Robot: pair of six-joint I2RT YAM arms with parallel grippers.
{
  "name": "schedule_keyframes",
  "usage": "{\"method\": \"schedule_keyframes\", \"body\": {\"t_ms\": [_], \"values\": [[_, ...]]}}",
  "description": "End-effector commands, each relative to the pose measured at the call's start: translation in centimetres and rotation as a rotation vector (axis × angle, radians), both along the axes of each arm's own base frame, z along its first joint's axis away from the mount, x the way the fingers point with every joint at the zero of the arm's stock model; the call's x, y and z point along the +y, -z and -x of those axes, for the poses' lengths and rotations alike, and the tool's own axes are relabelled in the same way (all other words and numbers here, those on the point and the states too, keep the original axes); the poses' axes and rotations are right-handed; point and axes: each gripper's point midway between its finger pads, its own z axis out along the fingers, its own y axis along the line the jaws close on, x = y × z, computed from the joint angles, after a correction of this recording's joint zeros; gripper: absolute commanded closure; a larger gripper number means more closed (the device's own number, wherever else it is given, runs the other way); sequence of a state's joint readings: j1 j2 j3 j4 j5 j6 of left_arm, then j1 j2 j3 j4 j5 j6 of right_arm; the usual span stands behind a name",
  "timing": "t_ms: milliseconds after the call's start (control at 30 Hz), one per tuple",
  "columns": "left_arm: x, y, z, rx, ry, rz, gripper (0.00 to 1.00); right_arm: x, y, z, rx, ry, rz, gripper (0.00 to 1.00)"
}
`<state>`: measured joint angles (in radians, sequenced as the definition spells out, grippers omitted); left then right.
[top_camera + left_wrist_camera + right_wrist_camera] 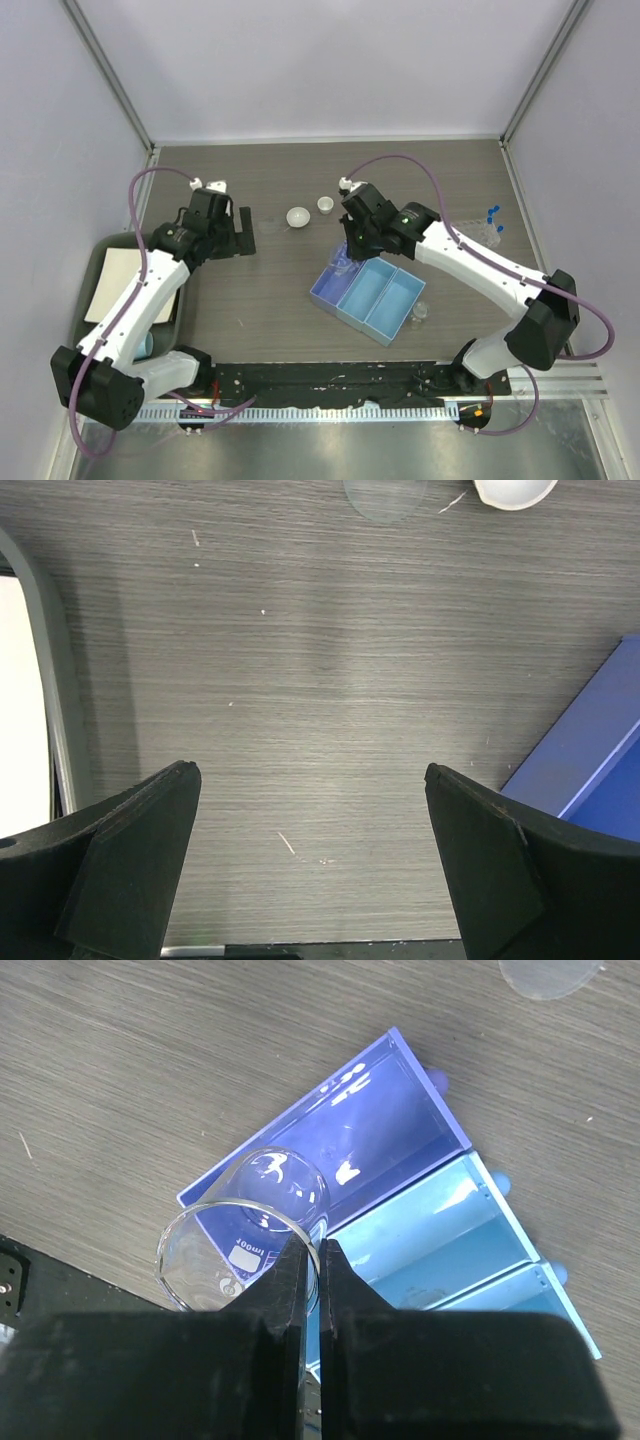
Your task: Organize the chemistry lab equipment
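Observation:
My right gripper is shut on the rim of the clear glass beaker, one finger inside and one outside. It holds the beaker over the dark-blue end compartment of the blue tray. In the top view the right gripper and beaker are at that tray's left compartment. My left gripper is open and empty above bare table, also in the top view. Two white dishes sit behind the tray. Blue-capped test tubes lie by the clear rack at far right.
A small clear item lies right of the blue tray. A clear round glass piece lies beside a white dish; another shows in the right wrist view, behind the blue tray. A grey tray with white paper and a pale-blue cup is at left.

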<state>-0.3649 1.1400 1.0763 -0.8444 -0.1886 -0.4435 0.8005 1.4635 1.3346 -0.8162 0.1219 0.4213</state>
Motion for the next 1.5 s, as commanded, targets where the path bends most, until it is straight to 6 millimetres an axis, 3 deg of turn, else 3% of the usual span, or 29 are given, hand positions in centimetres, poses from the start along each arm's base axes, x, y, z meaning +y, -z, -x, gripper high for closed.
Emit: {"method": "schedule_keyframes", "body": {"t_ms": [0,233,533,700,867,1000,1167,1200,1300,1433,1467], "values": [[-0.1,-0.7,-1.1,-0.069,0.017,0.060,0.00,0.8,0.7,0.5,0.016,-0.018,-0.007,0.99],[-0.6,-0.2,-1.5,-0.080,0.033,0.139,0.00,2.3,3.9,1.4,0.062,-0.072,0.068,0.99],[-0.4,0.8,-1.3,-0.067,0.028,0.143,0.00,2.3,6.8,1.9,0.109,-0.126,0.130,0.99],[-0.5,1.0,-1.2,-0.060,0.031,0.149,0.00,2.2,9.7,2.2,0.127,-0.166,0.152,0.99],[-0.6,1.4,-1.1,-0.049,0.033,0.149,0.00,3.3,10.2,2.2,0.114,-0.200,0.108,0.96],[-0.5,1.4,-1.2,-0.048,0.032,0.149,0.00,3.5,10.0,2.3,0.110,-0.219,0.109,0.92],[-0.6,1.5,-1.2,-0.046,0.032,0.149,0.00,3.4,8.6,2.3,0.081,-0.216,0.123,0.62],[-0.5,1.4,-1.2,-0.048,0.032,0.149,0.00,3.4,8.0,2.2,0.070,-0.210,0.125,0.55],[-1.0,1.4,-1.0,-0.041,0.049,0.171,0.00,2.9,5.8,1.9,0.030,-0.186,0.123,0.46],[-1.2,1.4,-1.0,-0.038,0.057,0.180,0.00,1.8,1.7,1.8,-0.041,-0.141,0.100,0.43],[-1.3,1.4,-0.9,-0.036,0.056,0.182,0.00,1.4,-0.2,1.8,-0.078,-0.123,0.076,0.42]]}}
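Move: The right hand grips the beaker by its rim above the divided tray; the near end of the purple compartment lies about 4 cm back, 4 cm left and 15 cm below it. The adjoining light-blue compartment is roughly 4 cm back and 3 cm right, the small white cup some 16 cm ahead and 7 cm left, and the white dish 13 cm ahead and 13 cm left. From the left hand, that purple end is about 5 cm back and 22 cm right. Still pinching the beaker's rim, the right hand lowers it about 10 cm into the near end of the purple compartment, easing slightly back and left and turning some 10 degrees counter-clockwise. Its fingers then open about halfway to let go of the rim, and the hand lifts roughly 3 cm clear. The open, empty left hand sinks some 2 cm, tilting slightly. ##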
